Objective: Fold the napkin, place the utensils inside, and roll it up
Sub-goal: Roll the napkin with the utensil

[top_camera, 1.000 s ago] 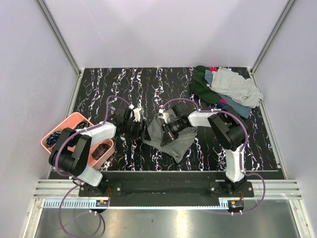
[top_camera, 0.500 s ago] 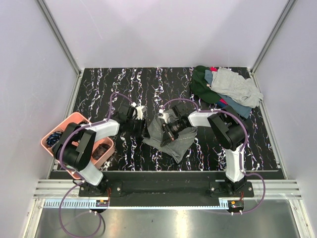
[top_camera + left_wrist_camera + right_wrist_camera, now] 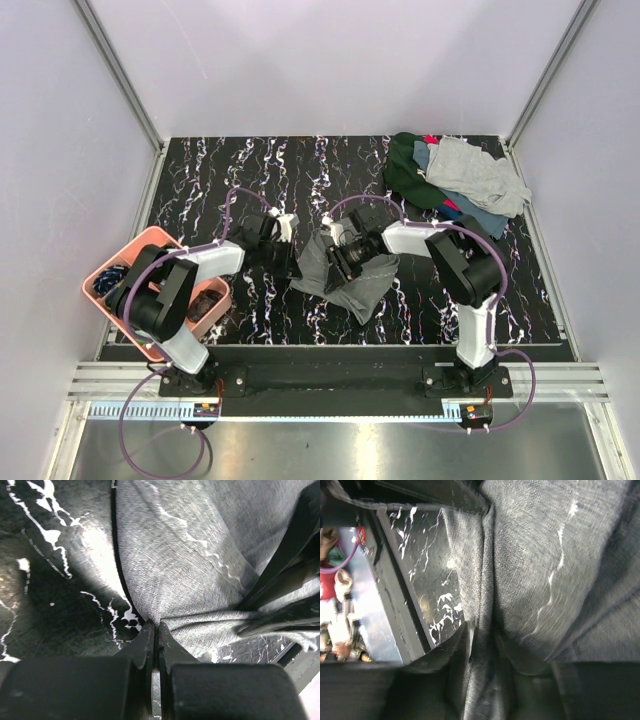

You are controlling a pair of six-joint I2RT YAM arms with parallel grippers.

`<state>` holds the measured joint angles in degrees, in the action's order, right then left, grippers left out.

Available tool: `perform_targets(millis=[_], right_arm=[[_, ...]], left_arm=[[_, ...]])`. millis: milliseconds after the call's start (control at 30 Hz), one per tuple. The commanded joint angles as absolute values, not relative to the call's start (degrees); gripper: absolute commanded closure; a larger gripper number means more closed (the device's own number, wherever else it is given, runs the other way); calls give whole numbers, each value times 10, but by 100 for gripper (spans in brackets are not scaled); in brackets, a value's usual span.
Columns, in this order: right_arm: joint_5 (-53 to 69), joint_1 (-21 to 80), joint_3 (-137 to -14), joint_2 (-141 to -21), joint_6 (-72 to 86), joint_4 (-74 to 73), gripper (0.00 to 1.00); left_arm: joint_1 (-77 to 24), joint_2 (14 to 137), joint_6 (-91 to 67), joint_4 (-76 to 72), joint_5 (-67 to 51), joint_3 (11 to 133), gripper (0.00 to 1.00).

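Note:
The grey napkin (image 3: 343, 276) lies crumpled on the black marbled table (image 3: 250, 180), between the two arms. My left gripper (image 3: 292, 262) is at its left edge. In the left wrist view the jaws (image 3: 155, 632) are pressed together, with the napkin's (image 3: 200, 555) edge pinched at their tips. My right gripper (image 3: 338, 260) is over the napkin's middle. In the right wrist view it (image 3: 482, 645) is shut on a raised fold of the napkin (image 3: 560, 555). No gold utensils show in any view.
A pink basket (image 3: 112, 270) with dark contents sits at the table's left edge, beside the left arm. A heap of green, light-grey and blue cloths (image 3: 455, 178) lies at the back right. The table's front rail (image 3: 395, 610) is close behind the napkin.
My left gripper has moved a little to the right, up to the napkin's left edge. The right gripper and the napkin have hardly moved.

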<state>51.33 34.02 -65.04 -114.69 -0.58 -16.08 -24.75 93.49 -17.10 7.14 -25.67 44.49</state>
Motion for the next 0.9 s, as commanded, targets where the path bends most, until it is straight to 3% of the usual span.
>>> perform_targets(millis=[0, 300, 467, 667, 867], right_arm=[[414, 336, -664, -1042, -4, -174, 53], [235, 390, -586, -838, 34, -258, 42], [92, 454, -543, -797, 88, -302, 36], [37, 511, -515, -780, 147, -307, 28], [-38, 539, -514, -774, 171, -316, 27]], left_arm=[[-265, 950, -170, 80, -247, 428, 100], [-266, 947, -180, 104, -243, 440, 100], [-266, 946, -182, 115, -244, 447, 100], [-266, 939, -185, 120, -249, 447, 100], [-266, 936, -185, 137, -240, 454, 100]])
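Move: The napkin's loose near corner lies about 8 cm back and 6 cm to the right of the right hand, just below it. The napkin's flat part lies about 5 cm ahead and 5 cm right of this hand; its left end, pinched by the left hand, is some 9 cm left and 3 cm ahead. From the left hand that near corner is roughly 12 cm back and 15 cm right. Right hand lets go, rises about 11 cm, swings back-right and down over the near corner; left keeps its pinch. ##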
